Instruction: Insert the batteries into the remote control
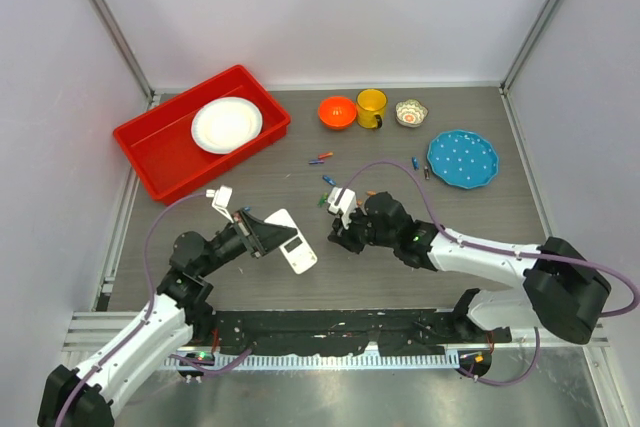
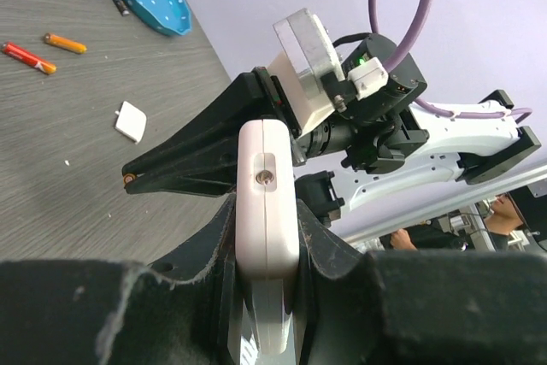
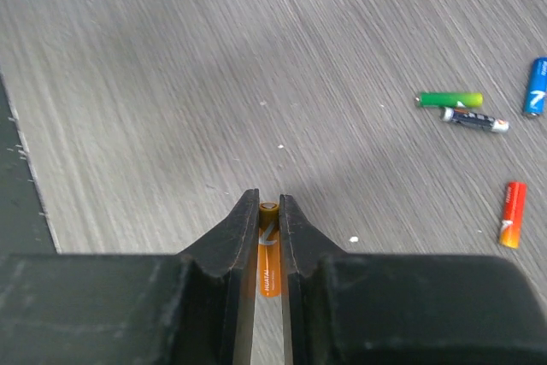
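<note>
My left gripper (image 2: pixel 267 226) is shut on the remote control (image 2: pixel 266 198), a white handset seen edge-on between the jaws. In the top view the remote control (image 1: pixel 298 249) sticks out to the right of the left gripper (image 1: pixel 266 235), face with its screen up. My right gripper (image 3: pixel 269 205) is shut on an orange battery (image 3: pixel 269 256), held just above the table. From above, the right gripper (image 1: pixel 338 237) hangs close to the right of the remote. Loose batteries lie on the table: green (image 3: pixel 449 99), black (image 3: pixel 474 120), blue (image 3: pixel 535 86) and red-orange (image 3: pixel 511 214).
A red bin (image 1: pixel 165 162) holding a white plate (image 1: pixel 227 124) stands at the back left. An orange bowl (image 1: pixel 338 112), a yellow cup (image 1: pixel 372 107), a small patterned bowl (image 1: pixel 411 113) and a blue plate (image 1: pixel 462 158) line the back. A small white cover piece (image 2: pixel 131 120) lies on the table.
</note>
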Robot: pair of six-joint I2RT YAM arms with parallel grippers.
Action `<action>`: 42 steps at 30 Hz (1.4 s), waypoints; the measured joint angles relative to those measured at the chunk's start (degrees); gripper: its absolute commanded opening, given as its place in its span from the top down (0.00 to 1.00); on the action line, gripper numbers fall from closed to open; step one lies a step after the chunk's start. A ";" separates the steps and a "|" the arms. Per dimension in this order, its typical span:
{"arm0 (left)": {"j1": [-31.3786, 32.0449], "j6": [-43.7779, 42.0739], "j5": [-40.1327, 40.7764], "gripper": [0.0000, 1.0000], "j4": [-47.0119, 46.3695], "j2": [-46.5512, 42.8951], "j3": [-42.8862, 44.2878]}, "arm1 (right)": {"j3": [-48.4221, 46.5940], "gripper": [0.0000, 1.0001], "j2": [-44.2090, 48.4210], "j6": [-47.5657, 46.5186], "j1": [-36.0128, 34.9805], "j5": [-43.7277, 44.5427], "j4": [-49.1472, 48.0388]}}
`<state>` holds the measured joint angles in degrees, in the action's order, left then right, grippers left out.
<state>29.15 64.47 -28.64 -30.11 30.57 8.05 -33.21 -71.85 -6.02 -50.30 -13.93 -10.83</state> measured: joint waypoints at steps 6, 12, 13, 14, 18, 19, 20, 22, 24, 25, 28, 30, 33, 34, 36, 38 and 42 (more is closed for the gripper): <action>0.00 -0.20 1.46 1.00 1.60 -0.76 -0.59 | 0.07 0.99 -1.97 -1.53 0.00 4.76 0.17; 0.00 -0.46 2.71 1.00 3.32 -1.46 -0.59 | -14.19 0.99 -12.46 16.04 -0.35 23.67 10.99; 0.00 -0.44 2.91 1.00 3.56 -1.49 -0.59 | -16.28 0.99 -13.64 20.44 -0.26 26.12 12.26; 0.00 -0.44 3.15 1.00 3.87 -1.55 -0.59 | -17.51 0.99 -14.08 24.90 -0.20 28.28 13.33; 0.00 -0.46 4.09 1.00 4.90 -2.19 -0.59 | -18.18 0.99 -13.46 44.15 -0.52 36.52 18.62; 0.00 -0.46 4.37 1.00 5.27 -2.47 -0.59 | -17.86 0.99 -13.20 48.76 -0.76 38.23 19.85; 0.00 -0.46 4.68 1.00 5.68 -2.84 -0.59 | -17.73 0.99 -12.98 52.89 -1.20 39.63 21.09; 0.00 -0.50 5.29 1.00 6.47 -3.58 -0.59 | -17.94 0.99 -12.96 62.36 -2.54 42.53 24.98; 0.00 -0.66 5.95 1.00 7.50 -4.31 -0.59 | -19.65 0.99 -13.92 70.05 -3.87 44.59 30.51; 0.00 -0.79 6.25 1.00 7.91 -4.68 -0.59 | -21.66 0.99 -15.32 74.42 -4.63 45.70 34.64; 0.00 -1.49 6.80 1.00 8.31 -4.92 -0.59 | -26.21 0.99 -19.93 84.17 -6.08 47.67 41.46; 0.00 -1.79 6.91 1.00 8.79 -4.85 -0.59 | -26.71 0.99 -21.70 89.09 -6.84 48.61 44.24; 0.00 -2.01 7.13 1.00 9.35 -4.79 -0.59 | -26.47 0.99 -23.06 94.60 -7.67 49.44 48.09; 0.00 -2.01 7.17 1.00 9.49 -4.76 -0.59 | -26.34 0.99 -23.19 96.04 -7.82 49.66 48.85; 0.00 -2.10 7.21 1.00 9.84 -4.76 -0.59 | -26.21 0.99 -23.32 98.33 -8.17 50.34 50.36; 0.00 -2.19 7.21 1.00 10.12 -4.76 -0.59 | -26.14 0.99 -23.56 100.00 -8.35 50.84 51.04; 0.00 -2.21 7.23 1.00 10.36 -4.76 -0.59 | -26.14 0.98 -25.18 101.83 -8.46 51.78 51.76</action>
<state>29.15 62.26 -21.41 -19.75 25.80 7.46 -59.35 -97.03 95.81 -58.76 37.85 40.93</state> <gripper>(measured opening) 0.261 0.173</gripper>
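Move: The right hand, with the orange battery already pinched in its fingertips, heads for bare table about 3 cm ahead, 6 cm to its right and 8 cm below. The battery cover lies some 4 cm ahead and 16 cm right of the hand, the red battery 15 cm ahead and 7 cm right, the green battery 14 cm ahead and 3 cm left, all 7 to 8 cm down. From the left hand that bare spot is roughly 4 cm ahead, 21 cm right and 18 cm below. Forward about 8 cm first, then back some 5 cm while sinking and edging right, the right hand swings round clockwise by roughly 95 degrees, its fingers ending forward-right and steeper towards the table, with the orange battery still gripped. The left hand keeps hold of the remote and eases down a little over 2 cm. ##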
